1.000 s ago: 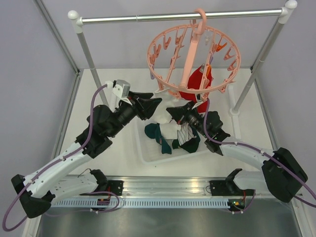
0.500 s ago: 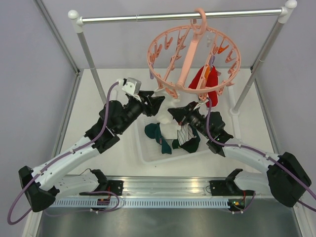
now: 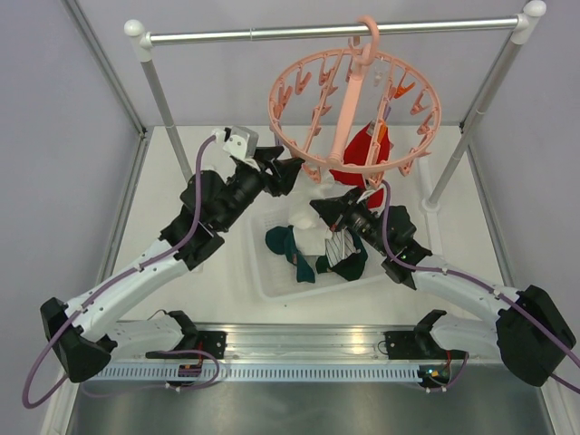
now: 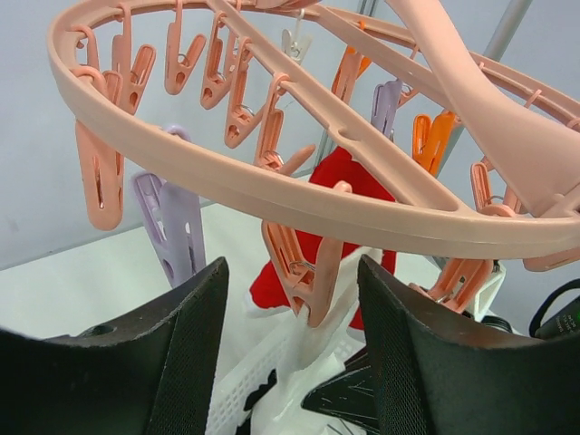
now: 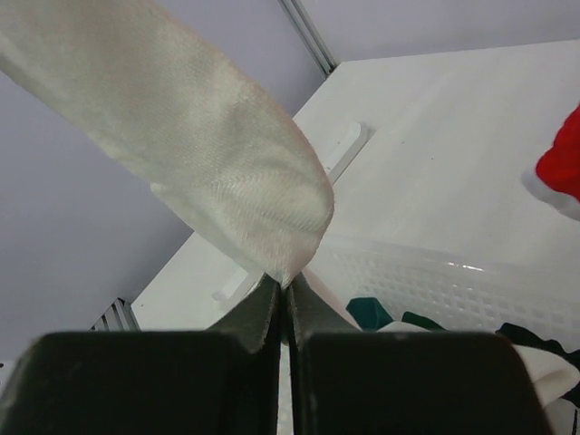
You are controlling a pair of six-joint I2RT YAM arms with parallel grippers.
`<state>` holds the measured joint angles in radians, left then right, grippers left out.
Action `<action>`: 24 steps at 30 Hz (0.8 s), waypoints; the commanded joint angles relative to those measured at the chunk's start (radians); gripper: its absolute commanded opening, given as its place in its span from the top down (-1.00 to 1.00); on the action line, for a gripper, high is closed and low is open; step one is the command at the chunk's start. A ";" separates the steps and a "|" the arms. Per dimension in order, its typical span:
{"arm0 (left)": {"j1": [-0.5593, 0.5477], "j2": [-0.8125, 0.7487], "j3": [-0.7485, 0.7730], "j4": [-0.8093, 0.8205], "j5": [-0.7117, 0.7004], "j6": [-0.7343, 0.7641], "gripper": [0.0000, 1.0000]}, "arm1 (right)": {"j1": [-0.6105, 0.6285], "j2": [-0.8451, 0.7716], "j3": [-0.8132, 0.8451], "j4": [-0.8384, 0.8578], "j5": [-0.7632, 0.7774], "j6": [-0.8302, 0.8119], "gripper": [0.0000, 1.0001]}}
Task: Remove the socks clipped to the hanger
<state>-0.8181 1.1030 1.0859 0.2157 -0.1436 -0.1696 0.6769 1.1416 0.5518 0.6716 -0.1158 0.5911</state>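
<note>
The salmon-pink ring hanger [image 3: 353,113] hangs by its hook from the rail. A red sock [image 3: 362,154] dangles from its far clips. A white sock [image 3: 313,192] hangs from a pink clip [image 4: 304,272] at the ring's near left rim. My left gripper [image 3: 288,172] is open, with one jaw on each side of that clip [image 4: 292,267], not touching it. My right gripper [image 3: 323,207] is shut on the lower end of the white sock [image 5: 217,172], pinching its tip [image 5: 283,283]. The red sock also shows in the left wrist view [image 4: 331,177] and the right wrist view [image 5: 562,163].
A white perforated tray [image 3: 272,276] lies under the hanger, holding dark teal socks [image 3: 290,246] and a striped white sock [image 3: 337,245]. The silver rail [image 3: 254,33] spans the back on two slanted posts [image 3: 168,113]. Purple and orange clips [image 4: 177,222] dangle near my left jaws.
My left arm has reached forward to the ring's near rim, its open jaws now around the clip. The hanger has swayed a little. My right gripper has kept hold of the white sock.
</note>
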 commanded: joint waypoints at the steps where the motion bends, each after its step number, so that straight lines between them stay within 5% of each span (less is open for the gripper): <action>1: 0.022 0.009 0.029 0.080 0.067 0.030 -0.26 | 0.004 -0.020 0.007 0.009 -0.008 -0.019 0.98; 16: 0.056 0.031 0.014 0.168 0.141 -0.028 -0.14 | 0.004 -0.029 0.011 -0.009 -0.008 -0.028 0.99; 24: 0.056 0.026 0.002 0.180 0.164 -0.044 0.56 | 0.004 -0.032 0.010 -0.015 -0.005 -0.030 0.98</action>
<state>-0.7677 1.1343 1.0855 0.3374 -0.0128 -0.1921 0.6769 1.1301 0.5518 0.6483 -0.1158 0.5789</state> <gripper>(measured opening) 0.244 0.014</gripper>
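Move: Just off the left hand's open fingertips, the salmon peg clipping the white sock to the hanger hangs from the near rim, about 1 cm ahead, 2 cm right and 2 cm up. From the left hand, a purple peg is roughly 6 cm ahead, 4 cm left and 4 cm up; the next rim peg lies some 9 cm right, 1 cm back and 1 cm up. From the right hand, already gripping the sock below, the sock's peg is about 17 cm up, 3 cm left and 1 cm ahead. Easing the left hand up about 2 cm and slightly to its right, after first edging forward under a centimetre and then partly back, while the wrist turns some 5 degrees clockwise and the fingers tip up a little. Late in the rise the fingers close from well open to about a quarter, onto the white sock's peg just under the rim. The right hand stays put, still pinching the white sock below. ##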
